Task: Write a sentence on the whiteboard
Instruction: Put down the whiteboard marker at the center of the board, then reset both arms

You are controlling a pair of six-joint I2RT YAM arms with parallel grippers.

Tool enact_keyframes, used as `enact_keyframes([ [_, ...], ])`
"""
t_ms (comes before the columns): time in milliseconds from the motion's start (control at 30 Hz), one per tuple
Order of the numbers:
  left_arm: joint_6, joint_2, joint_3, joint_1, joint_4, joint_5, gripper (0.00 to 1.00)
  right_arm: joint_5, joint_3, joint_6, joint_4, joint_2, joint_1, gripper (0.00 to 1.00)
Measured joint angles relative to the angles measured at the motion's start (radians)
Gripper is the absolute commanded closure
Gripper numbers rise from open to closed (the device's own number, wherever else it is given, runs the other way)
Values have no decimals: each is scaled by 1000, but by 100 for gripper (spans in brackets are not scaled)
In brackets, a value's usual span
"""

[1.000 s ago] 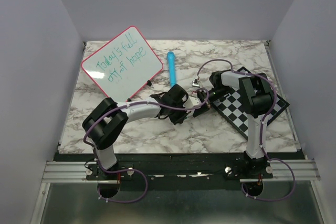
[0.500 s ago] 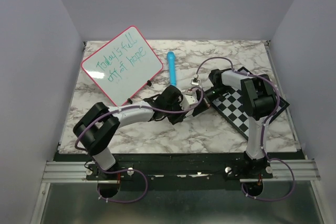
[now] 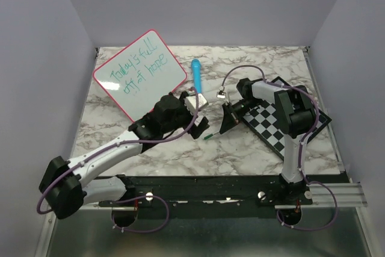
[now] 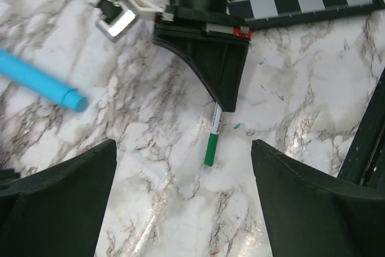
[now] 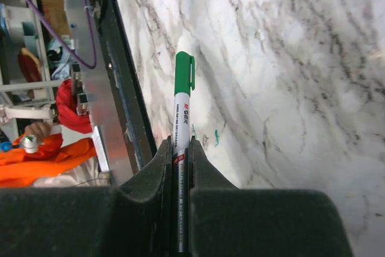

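Observation:
The whiteboard (image 3: 139, 74), white with a pink rim, lies at the back left of the marble table. The sentence (image 3: 137, 68) stands on it in green, in two lines. My right gripper (image 3: 226, 123) is shut on a green-capped marker (image 5: 182, 109). The capped end sticks out past its fingers (image 4: 212, 64) and rests near the tabletop, as the marker (image 4: 211, 141) shows in the left wrist view. My left gripper (image 3: 200, 126) hangs open just left of that cap, with the cap in view between its fingers (image 4: 313, 203).
A blue pen-like stick (image 3: 196, 76) lies behind the grippers, right of the whiteboard. A black-and-white chessboard (image 3: 274, 129) sits under the right arm. A small silver clip on a cable (image 3: 221, 95) is next to the right wrist. Green ink specks (image 5: 216, 137) mark the marble.
My left gripper opened wide and rose. The right gripper stayed shut on the marker.

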Motion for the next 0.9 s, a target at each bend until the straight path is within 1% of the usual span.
enact_keyframes([
  [33,-19,-43,-2,11,-14,-22,1,16,6,10,9,0,1,88],
  [67,-41,-88,-2,29,-27,-43,1,29,16,25,18,0,2,82],
  [100,-61,-123,-2,49,-40,-58,1,44,29,37,27,0,3,79],
  [133,-72,-149,-2,64,-47,-68,1,60,43,51,37,1,5,72],
  [167,-97,-191,-2,96,-61,-77,1,71,57,63,44,1,6,62],
  [233,-135,-254,-1,146,-98,-94,1,100,82,92,60,1,6,57],
  [267,-148,-276,0,161,-116,-101,1,115,94,104,66,1,6,52],
  [333,-167,-320,1,178,-161,-115,1,148,114,119,73,1,6,49],
  [467,-196,-402,-5,178,-253,-144,1,220,159,138,80,0,6,47],
  [633,-257,-542,-72,183,-304,-171,1,356,197,135,81,-37,6,45],
  [733,-306,-592,-95,189,-331,-194,1,435,204,116,82,-128,6,43],
  [833,-360,-609,-92,204,-348,-219,1,487,190,82,100,-290,6,39],
  [867,-373,-608,-87,211,-352,-225,1,507,173,72,121,-363,6,32],
  [900,-389,-602,-73,222,-365,-232,1,524,146,63,150,-446,6,21],
])
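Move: In the right hand's fingers the marker is already held, low over the marble; the bare table spot for it is about 4 cm ahead, 1 cm left and 3 cm below. The checkerboard's middle lies some 27 cm to this hand's right and 8 cm ahead, the blue microphone about 24 cm ahead and 12 cm left. From the empty left hand that spot is roughly 6 cm ahead, 8 cm right and 16 cm down. Sliding forward almost level for about 9 cm, the right hand opens its fingers to roughly half on the way and lets go of the marker on the table, then climbs some 13 cm, drifting right past the checkerboard's near-left corner, the wrist turning nearly 50 degrees. The left hand, already wide open, rises and swings about 14 cm left, turning counter-clockwise. ##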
